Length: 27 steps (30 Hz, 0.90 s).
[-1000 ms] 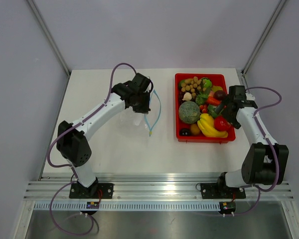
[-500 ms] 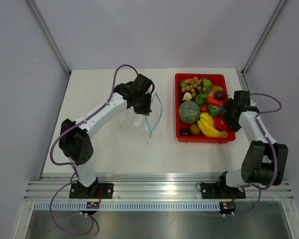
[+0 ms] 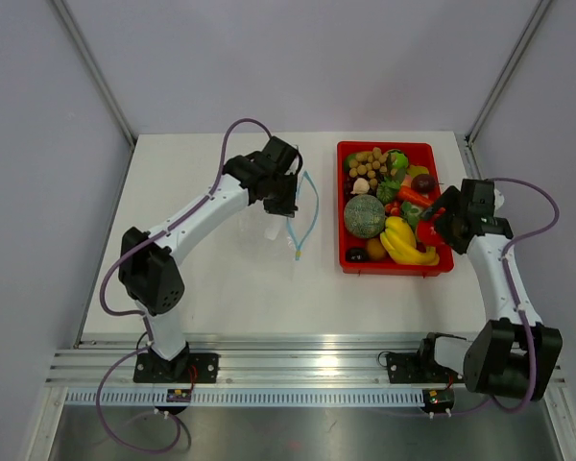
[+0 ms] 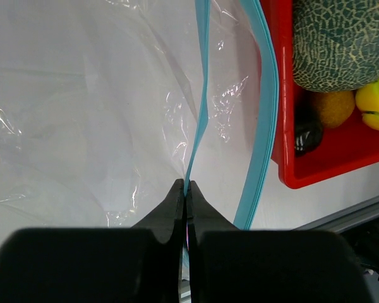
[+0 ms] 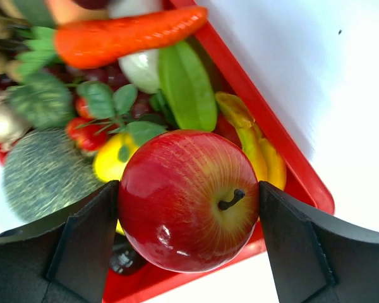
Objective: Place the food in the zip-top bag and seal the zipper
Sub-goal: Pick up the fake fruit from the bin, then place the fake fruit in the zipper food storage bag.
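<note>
The food fills a red tray [image 3: 389, 266]: green melon [image 3: 364, 215], yellow bananas [image 3: 403, 245], brown nuts [image 3: 369, 164], an orange carrot [image 5: 126, 35] and leafy greens [image 5: 183, 88]. My right gripper [image 5: 188, 196] is shut on a red apple [image 5: 177, 208], its pads touching both sides, above the tray's right edge [image 5: 259, 107]. In the top view this gripper [image 3: 432, 229] hangs at the tray's right side. My left gripper [image 4: 185, 184] is shut on the teal zipper [image 4: 199, 120] of the clear zip-top bag [image 4: 82, 126], whose other lip [image 4: 265, 113] bows away. It holds the bag [image 3: 269, 229] left of the tray.
The white table [image 3: 221, 288] ends at a metal rail [image 3: 298, 360] near the arm bases. Grey walls close in the back and both sides. The tray's near left corner [image 4: 290, 180] sits close to the bag's mouth.
The right gripper's jaws have narrowed onto the red apple and the arm has risen slightly with it. The left arm has shifted the bag slightly right.
</note>
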Available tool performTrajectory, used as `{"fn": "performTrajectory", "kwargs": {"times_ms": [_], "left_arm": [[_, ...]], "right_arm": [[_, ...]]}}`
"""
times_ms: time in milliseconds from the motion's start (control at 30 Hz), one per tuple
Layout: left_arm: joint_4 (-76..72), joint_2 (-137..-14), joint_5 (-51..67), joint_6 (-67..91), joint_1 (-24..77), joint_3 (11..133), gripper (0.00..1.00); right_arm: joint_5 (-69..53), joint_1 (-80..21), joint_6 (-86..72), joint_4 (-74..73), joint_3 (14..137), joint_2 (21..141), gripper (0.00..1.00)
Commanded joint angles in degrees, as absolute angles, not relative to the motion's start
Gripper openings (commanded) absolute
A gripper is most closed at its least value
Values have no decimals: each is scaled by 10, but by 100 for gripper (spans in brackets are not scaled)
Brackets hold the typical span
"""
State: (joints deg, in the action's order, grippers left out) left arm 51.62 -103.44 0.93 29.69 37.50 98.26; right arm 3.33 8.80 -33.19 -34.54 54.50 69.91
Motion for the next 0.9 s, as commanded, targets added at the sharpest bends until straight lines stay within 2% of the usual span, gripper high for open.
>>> {"fn": "performTrajectory", "kwargs": {"times_ms": [0,267,400,633,733,867], "left_arm": [[501,-1050,40,306,395,1025,0],[496,-1101,81,322,416,1078,0],[491,-1115,101,326,417,1096,0],[497,-1109,112,325,417,1102,0],[498,-1100,123,324,417,1102,0],[494,-1078,141,321,417,1097,0]], "right_arm": [[10,88,-310,-369,562,647,51],[-91,62,-307,-393,633,613,48],[-50,-75,-330,-400,691,624,49],[-60,-212,-402,-324,716,684,49],[-46,-256,-412,-303,724,723,49],[-51,-262,-423,-269,708,758,50]]}}
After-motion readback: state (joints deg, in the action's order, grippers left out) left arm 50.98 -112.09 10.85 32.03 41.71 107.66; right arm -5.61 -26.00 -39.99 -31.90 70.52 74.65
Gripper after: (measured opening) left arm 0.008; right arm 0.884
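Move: My right hand already holds the apple above the bin. The open mouth of the bag, my goal, lies about 32 cm to its left, 2 cm farther out and slightly higher. Below the hand by some 8 cm are the bananas, 5 cm left; the melon, 15 cm left and 6 cm ahead; and the carrot, 11 cm ahead and 3 cm left. From my left hand, the apple is about 35 cm right, 2 cm back and 4 cm lower. I keep my grip on the apple and lift it clear of the bin, then sweep my right hand about 24 cm left towards the bag's mouth, climbing some 13 cm before dipping 3 to 4 cm at the end. That wrist turns roughly 35 degrees counter-clockwise on the way. My left hand, still pinching the zipper edge, brings the bag about 7 cm right to meet it. ##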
